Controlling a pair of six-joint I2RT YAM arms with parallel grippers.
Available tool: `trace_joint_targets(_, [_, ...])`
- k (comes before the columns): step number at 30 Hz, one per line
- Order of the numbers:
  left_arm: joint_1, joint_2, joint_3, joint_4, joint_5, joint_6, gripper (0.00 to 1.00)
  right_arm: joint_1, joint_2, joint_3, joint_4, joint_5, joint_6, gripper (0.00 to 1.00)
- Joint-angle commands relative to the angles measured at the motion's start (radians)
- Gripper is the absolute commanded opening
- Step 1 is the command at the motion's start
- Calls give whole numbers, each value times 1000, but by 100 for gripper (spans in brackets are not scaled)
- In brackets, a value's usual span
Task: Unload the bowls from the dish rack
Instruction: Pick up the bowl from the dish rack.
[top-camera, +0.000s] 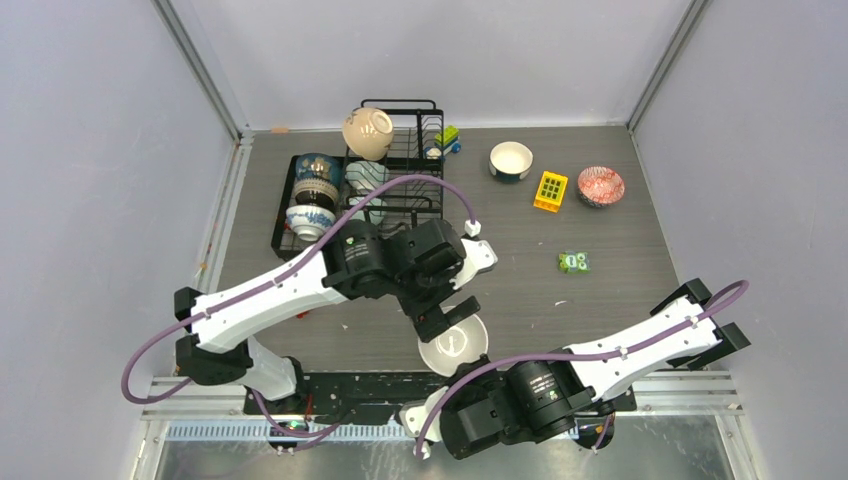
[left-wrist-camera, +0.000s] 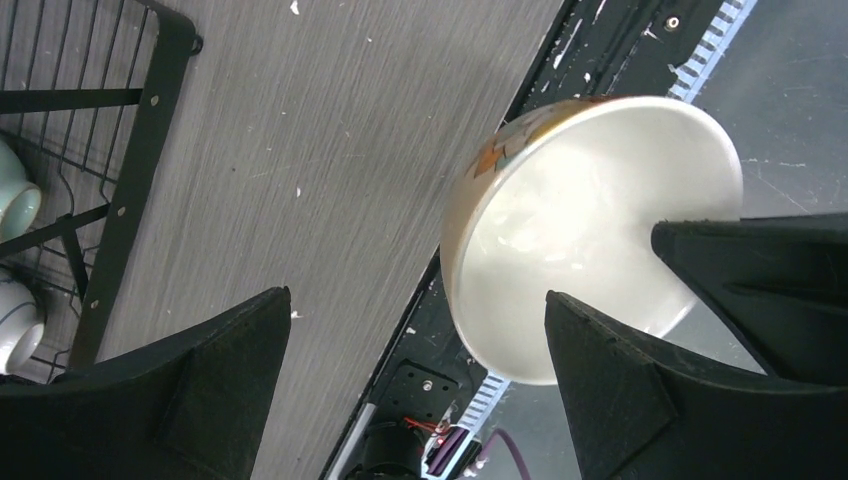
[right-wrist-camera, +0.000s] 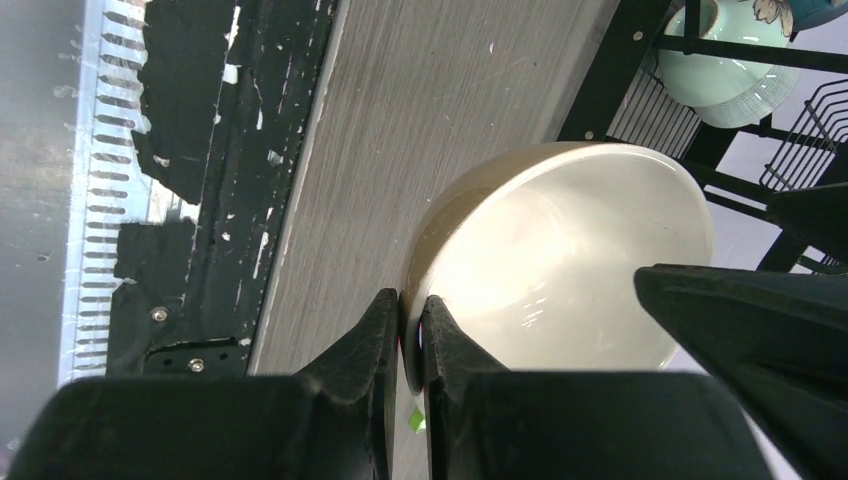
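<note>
A cream bowl (top-camera: 453, 343) hangs tilted over the table's front edge. My right gripper (right-wrist-camera: 410, 300) is shut on its rim (right-wrist-camera: 560, 250), one finger inside and one outside. My left gripper (left-wrist-camera: 416, 293) is open just behind the same bowl (left-wrist-camera: 590, 230), with one fingertip (left-wrist-camera: 600, 380) in front of the rim and nothing clamped. The black dish rack (top-camera: 400, 205) stands at the back left. It holds a cream bowl (top-camera: 367, 133), a blue patterned bowl (top-camera: 318, 178), a blue-and-white bowl (top-camera: 308, 220) and a pale green bowl (right-wrist-camera: 720, 70).
A white bowl (top-camera: 511, 160) and a red-patterned bowl (top-camera: 600, 185) sit on the table at the back right. A yellow block (top-camera: 550, 190) lies between them, and a green block (top-camera: 573, 262) is nearer. Small toy blocks (top-camera: 446, 140) rest at the rack's right side.
</note>
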Motion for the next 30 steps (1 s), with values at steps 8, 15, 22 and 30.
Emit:
trace_joint_targets(8, [-9, 6, -34, 64, -50, -60, 81, 4, 2, 33, 51, 72, -38, 1])
trace_joint_targets(15, [-10, 20, -58, 59, -23, -67, 60, 4, 10, 35, 70, 74, -46, 1])
trace_joint_targets(22, [-10, 12, -61, 65, -9, -73, 29, 4, 11, 42, 74, 80, -45, 1])
trace_joint_targets(30, [-12, -4, -68, 80, -23, -88, 0, 5, 11, 40, 98, 98, -42, 8])
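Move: The tan bowl hangs mouth-up from the right hand's pinch on its rim, its middle about 5 cm ahead of that hand, 3 cm left and 2 cm below. From the open left hand the bowl's middle is some 3 cm back, 6 cm right and 5 cm lower. The dish rack's middle lies roughly 29 cm ahead of the left hand, 15 cm to its left and 22 cm down. The bowl's far-left rim is taken by the left hand, which sinks about 2.5 cm to bring its open fingers astride the wall, then shuts them from wide open to pinch it. The right hand keeps its own rim grip and eases the bowl about 1 cm left, towards the left hand. ##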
